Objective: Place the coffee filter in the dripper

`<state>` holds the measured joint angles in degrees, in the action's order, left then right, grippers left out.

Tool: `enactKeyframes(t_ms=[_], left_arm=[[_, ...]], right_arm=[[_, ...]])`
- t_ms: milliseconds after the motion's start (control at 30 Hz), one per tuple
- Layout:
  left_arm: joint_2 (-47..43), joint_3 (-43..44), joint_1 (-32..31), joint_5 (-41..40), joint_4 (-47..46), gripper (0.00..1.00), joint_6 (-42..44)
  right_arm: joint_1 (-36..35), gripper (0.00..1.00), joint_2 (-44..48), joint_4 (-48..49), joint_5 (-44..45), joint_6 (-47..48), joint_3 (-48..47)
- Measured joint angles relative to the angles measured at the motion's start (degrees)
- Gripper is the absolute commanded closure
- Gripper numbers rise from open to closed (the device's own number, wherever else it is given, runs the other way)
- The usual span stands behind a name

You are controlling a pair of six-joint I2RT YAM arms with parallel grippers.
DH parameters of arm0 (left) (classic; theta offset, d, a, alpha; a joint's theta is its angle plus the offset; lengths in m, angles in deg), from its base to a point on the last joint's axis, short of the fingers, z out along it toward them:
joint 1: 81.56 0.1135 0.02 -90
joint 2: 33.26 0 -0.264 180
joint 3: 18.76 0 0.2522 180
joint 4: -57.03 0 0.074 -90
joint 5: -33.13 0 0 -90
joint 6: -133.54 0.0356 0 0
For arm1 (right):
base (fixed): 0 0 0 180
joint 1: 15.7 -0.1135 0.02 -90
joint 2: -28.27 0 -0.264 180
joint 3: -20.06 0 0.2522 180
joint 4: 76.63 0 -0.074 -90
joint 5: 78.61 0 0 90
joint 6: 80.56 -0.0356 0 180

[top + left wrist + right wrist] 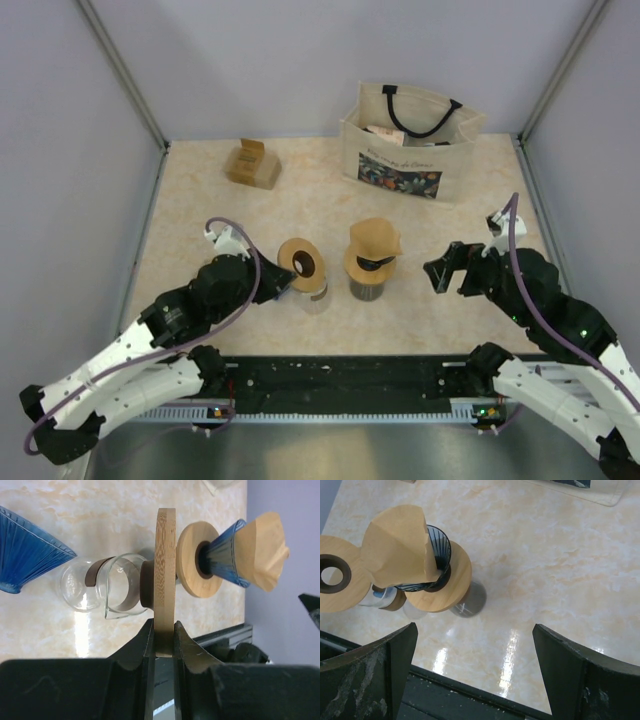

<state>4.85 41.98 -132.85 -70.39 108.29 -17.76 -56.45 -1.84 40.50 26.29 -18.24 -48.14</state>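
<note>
The brown paper coffee filter (374,238) (395,542) sits in the blue ribbed dripper (439,550) and sticks well out of its top. That dripper rests in a wooden ring (442,587) on a glass carafe (368,288) at mid-table. It also shows in the left wrist view, with the filter (267,547) in the blue dripper (225,555). My right gripper (442,272) (475,630) hangs open to its right, holding nothing. My left gripper (272,282) (164,629) is shut on the edge of a second wooden disc (165,570) (300,260), tilted over another glass carafe (107,587).
A blue ribbed glass cone (25,550) shows at the left edge of the left wrist view. A cloth tote bag (410,145) stands at the back right, a small cardboard box (252,163) at the back left. A black rail (340,380) runs along the near edge.
</note>
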Motion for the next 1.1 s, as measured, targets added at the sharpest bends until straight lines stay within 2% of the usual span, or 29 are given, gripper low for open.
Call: enactKeyframes(t_ms=[233,533,833,1100], left_arm=[[-4.48,-10.99,0.04,-3.98,-12.39,1.0,-10.27],[-10.67,-17.31,0.17,-7.89,-16.52,1.0,-21.22],[-10.47,-21.4,0.28,-7.32,-18.86,1.0,-27.28],[-10.6,-26.18,0.63,-5.81,-24.59,1.0,-30.1]], right_arm=[[0.0,0.01,0.0,0.28,0.81,0.2,0.04],[0.0,0.01,0.0,0.31,0.9,0.7,0.04],[0.0,0.01,0.07,0.31,0.9,0.7,0.04],[0.0,0.01,0.83,0.2,1.2,0.66,0.07]])
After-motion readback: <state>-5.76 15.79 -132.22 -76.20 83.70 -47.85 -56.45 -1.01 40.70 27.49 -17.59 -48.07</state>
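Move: The left hand holds a wooden collar by its edge; the clear carafe it is being taken to stands about 6 cm ahead and 5 cm to the right, its middle some 15 cm lower. The loose blue dripper lies about 10 cm ahead and 1 cm left, 17 cm down. The dripper with the filter, on the smoky carafe, stands about 8 cm ahead and 15 cm right. From the right hand the clear carafe is some 25 cm left, 4 cm ahead and 18 cm down. Keeping its pinch on the collar's edge, the left hand brings it down towards the mouth of the clear carafe, sinking about 5 cm in all and easing some 2 cm forward early on. Meanwhile the wrist rolls its left side down by about 30 degrees and swings counter-clockwise, levelling the tilted ring; the fingers stay closed. ##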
